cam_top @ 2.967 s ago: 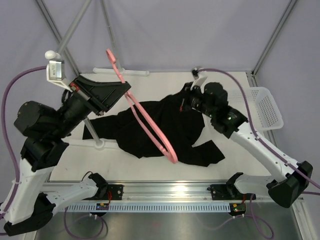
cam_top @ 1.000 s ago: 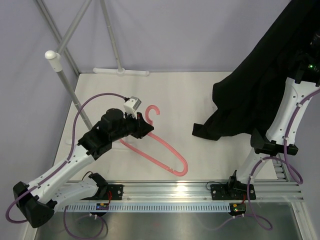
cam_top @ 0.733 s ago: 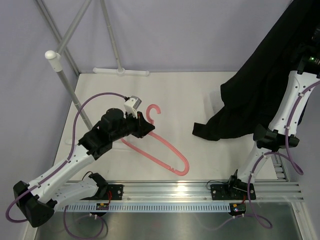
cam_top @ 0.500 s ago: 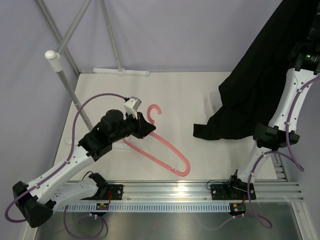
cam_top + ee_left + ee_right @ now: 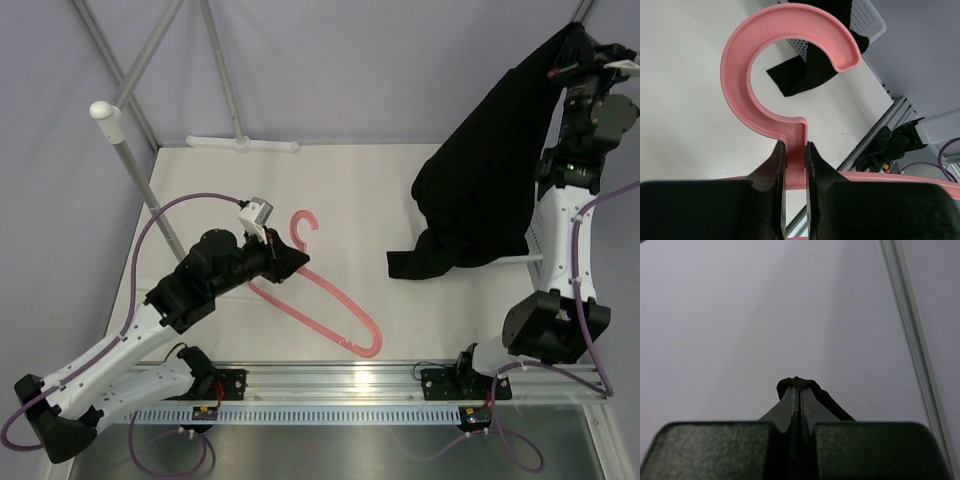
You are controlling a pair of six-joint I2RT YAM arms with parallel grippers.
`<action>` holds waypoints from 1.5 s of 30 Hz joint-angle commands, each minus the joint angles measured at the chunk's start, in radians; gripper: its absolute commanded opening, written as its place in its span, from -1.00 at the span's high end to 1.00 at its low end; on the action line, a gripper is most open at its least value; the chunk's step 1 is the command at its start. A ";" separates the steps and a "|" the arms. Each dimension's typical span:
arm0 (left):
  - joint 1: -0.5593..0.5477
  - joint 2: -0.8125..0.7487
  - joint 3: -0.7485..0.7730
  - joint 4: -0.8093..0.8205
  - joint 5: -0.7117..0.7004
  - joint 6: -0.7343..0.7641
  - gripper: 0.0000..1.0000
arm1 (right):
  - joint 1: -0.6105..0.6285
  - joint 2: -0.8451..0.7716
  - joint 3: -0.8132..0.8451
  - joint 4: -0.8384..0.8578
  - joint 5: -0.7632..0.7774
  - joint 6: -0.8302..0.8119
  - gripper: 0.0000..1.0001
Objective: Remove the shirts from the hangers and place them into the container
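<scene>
My left gripper (image 5: 290, 258) is shut on the neck of the pink hanger (image 5: 330, 300), just below its hook (image 5: 303, 225). The hanger's frame hangs in the air above the table, toward the front rail. In the left wrist view the gripper's (image 5: 795, 147) jaws pinch the hanger stem (image 5: 796, 131). My right gripper (image 5: 570, 48) is raised high at the back right, shut on the black shirt (image 5: 480, 190). The shirt hangs down with its lower end on the table. A fold of the shirt (image 5: 795, 381) bulges over the gripper's (image 5: 800, 391) tips. The white container (image 5: 867, 17) shows behind the shirt (image 5: 810, 70).
A white rack pole with a ball top (image 5: 105, 112) slants up at the left, and its foot bar (image 5: 243, 143) lies at the back edge. Grey frame tubes rise behind it. A metal rail (image 5: 360, 375) runs along the front, carrying both arm bases.
The right arm has stretched upward and back, drawing the hanging shirt higher and narrower. The left gripper has kept its hold on the hanger and has moved well down.
</scene>
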 commanded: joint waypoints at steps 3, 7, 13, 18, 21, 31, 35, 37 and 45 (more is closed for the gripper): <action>-0.017 -0.058 0.015 0.025 -0.051 -0.029 1.00 | 0.014 -0.292 -0.293 0.150 0.196 0.069 1.00; -0.023 -0.087 0.020 0.001 -0.067 -0.035 1.00 | 0.014 -0.406 -0.398 0.054 0.221 0.067 1.00; -0.026 -0.112 0.032 -0.032 -0.084 -0.032 1.00 | 0.014 -0.482 -0.417 -0.191 0.229 0.072 1.00; -0.026 -0.132 0.024 -0.009 -0.064 -0.052 1.00 | 0.014 -0.524 -0.598 -0.248 0.192 0.134 1.00; -0.026 -0.136 0.026 -0.006 -0.055 -0.057 1.00 | 0.014 -0.503 -0.720 -0.235 0.137 0.228 1.00; -0.026 -0.078 0.023 0.003 -0.019 -0.046 1.00 | 0.089 -0.312 -0.860 -0.284 0.100 0.408 1.00; -0.032 0.080 0.027 0.077 0.038 -0.037 1.00 | 0.113 -0.250 -0.823 -0.302 0.141 0.377 1.00; -0.062 0.140 0.035 0.112 0.006 -0.029 1.00 | 0.113 -0.232 -0.774 -0.349 0.159 0.346 1.00; -0.107 0.215 0.093 0.041 -0.147 -0.006 1.00 | 0.126 -0.213 -0.841 -0.413 0.230 0.403 0.93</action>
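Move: Below the raised right hand, which holds one end of the black shirt, the container lies about 55 cm down, some 3 cm back and level sideways. The shirt's loose end lies on the table about 17 cm back and 22 cm to the left of that hand. From the left hand, still holding the pink hanger, the container is about 50 cm to the right, 24 cm ahead and 24 cm lower. Drawing back about 12 cm with the pinched shirt, the right hand then swoops down nearly 40 cm and partly forward again towards the container, its fingers tipping down some 50 degrees and its left side rising. It keeps its pinch, the grip effort falling only at the very end. The left hand, keeping the hanger, rises slightly, then sinks and shifts right, ending about 5 cm lower. ##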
